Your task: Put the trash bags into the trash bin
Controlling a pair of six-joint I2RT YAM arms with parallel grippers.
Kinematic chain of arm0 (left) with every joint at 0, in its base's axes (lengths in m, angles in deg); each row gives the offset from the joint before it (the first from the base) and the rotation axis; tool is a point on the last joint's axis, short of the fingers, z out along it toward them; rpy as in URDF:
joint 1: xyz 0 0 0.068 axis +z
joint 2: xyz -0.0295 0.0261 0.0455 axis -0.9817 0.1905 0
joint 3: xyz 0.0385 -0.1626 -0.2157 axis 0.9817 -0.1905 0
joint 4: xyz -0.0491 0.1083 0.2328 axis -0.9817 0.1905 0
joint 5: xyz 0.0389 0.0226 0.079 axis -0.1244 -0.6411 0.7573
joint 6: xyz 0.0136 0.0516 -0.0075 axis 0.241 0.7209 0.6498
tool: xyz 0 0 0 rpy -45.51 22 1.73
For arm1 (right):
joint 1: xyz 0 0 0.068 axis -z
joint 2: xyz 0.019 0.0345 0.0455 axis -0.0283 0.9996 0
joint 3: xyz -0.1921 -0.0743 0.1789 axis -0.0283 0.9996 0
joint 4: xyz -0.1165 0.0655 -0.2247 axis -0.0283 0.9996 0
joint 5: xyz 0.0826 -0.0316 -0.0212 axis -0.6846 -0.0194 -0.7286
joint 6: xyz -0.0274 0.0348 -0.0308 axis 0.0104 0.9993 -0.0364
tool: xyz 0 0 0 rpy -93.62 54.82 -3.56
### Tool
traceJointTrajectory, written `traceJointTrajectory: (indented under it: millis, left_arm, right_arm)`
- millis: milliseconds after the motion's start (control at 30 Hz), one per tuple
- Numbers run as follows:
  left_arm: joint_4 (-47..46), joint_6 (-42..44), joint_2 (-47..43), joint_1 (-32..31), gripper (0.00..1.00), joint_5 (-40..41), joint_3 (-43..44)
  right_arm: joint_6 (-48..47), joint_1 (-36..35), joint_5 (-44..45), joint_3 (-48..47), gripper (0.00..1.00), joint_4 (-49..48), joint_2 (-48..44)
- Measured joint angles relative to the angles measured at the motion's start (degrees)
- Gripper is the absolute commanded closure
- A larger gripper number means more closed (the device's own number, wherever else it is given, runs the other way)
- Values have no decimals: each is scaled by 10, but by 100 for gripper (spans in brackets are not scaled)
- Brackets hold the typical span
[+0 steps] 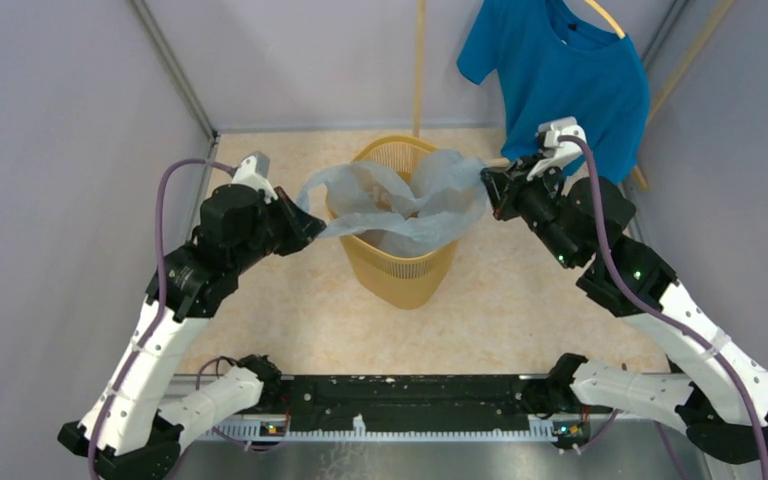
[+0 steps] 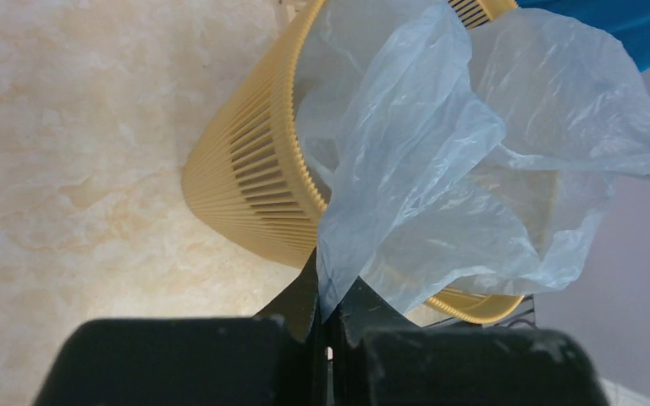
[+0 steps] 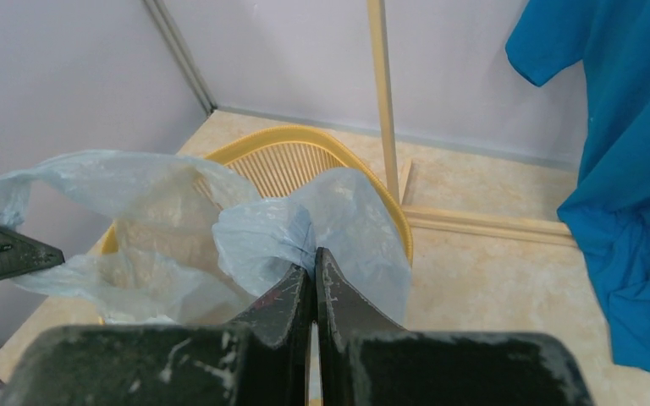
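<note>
The yellow-orange trash bin (image 1: 400, 265) stands upright in the middle of the table. A pale blue trash bag (image 1: 400, 205) is spread over its mouth, with the middle sagging inside and both sides stretched past the rim. My left gripper (image 1: 312, 226) is shut on the bag's left edge, just left of the bin. The film (image 2: 406, 169) runs sideways from its fingertips to the bin. My right gripper (image 1: 487, 183) is shut on the bag's right edge at the bin's upper right rim, where the film (image 3: 262, 237) bunches at the tips (image 3: 292, 292).
A bright blue T-shirt (image 1: 560, 75) hangs on a wooden hanger at the back right, close behind the right arm. A wooden pole (image 1: 419, 65) rises behind the bin. Grey walls close in on the left, back and right.
</note>
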State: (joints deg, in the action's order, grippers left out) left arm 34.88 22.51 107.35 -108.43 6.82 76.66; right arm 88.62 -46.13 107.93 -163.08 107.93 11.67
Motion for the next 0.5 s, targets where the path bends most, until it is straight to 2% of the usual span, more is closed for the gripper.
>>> traceJointTrajectory:
  millis: [233,500]
  left_arm:
    - [26,26,-31,0,100,21,-16]
    - [28,27,-95,0,100,32,-81]
  right_arm:
    - [44,0,-7,35,100,33,-51]
    - [80,0,-3,52,100,83,-92]
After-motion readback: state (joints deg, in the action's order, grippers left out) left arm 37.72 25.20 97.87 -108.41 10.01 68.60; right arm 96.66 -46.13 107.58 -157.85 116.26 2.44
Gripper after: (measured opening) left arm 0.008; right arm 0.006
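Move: Both hands already pinch the bag's edge. From the left hand the trash bin's mouth lies about 15 cm to the right, 10 cm ahead and 8 cm below; from the right hand it is some 14 cm to the left, 7 cm ahead and 16 cm below. The rack pole stands roughly 30 cm ahead of the right hand and 10 cm to its left; the blue T-shirt hangs about 30 cm ahead and 22 cm to its right, with its middle some 12 cm lower. Keeping their shut grip on the bag's edge, both hands draw back toward the robot, spread apart and sink together, each travelling about 5 cm in all and stretching the bag sideways across the trash bin's mouth and toward its near rim. The left hand goes back, down and outward to its left in nearly equal parts with little turn of the wrist, while the right goes back, down and outward to its right, its fingers tipping down some 5 to 10 degrees. ##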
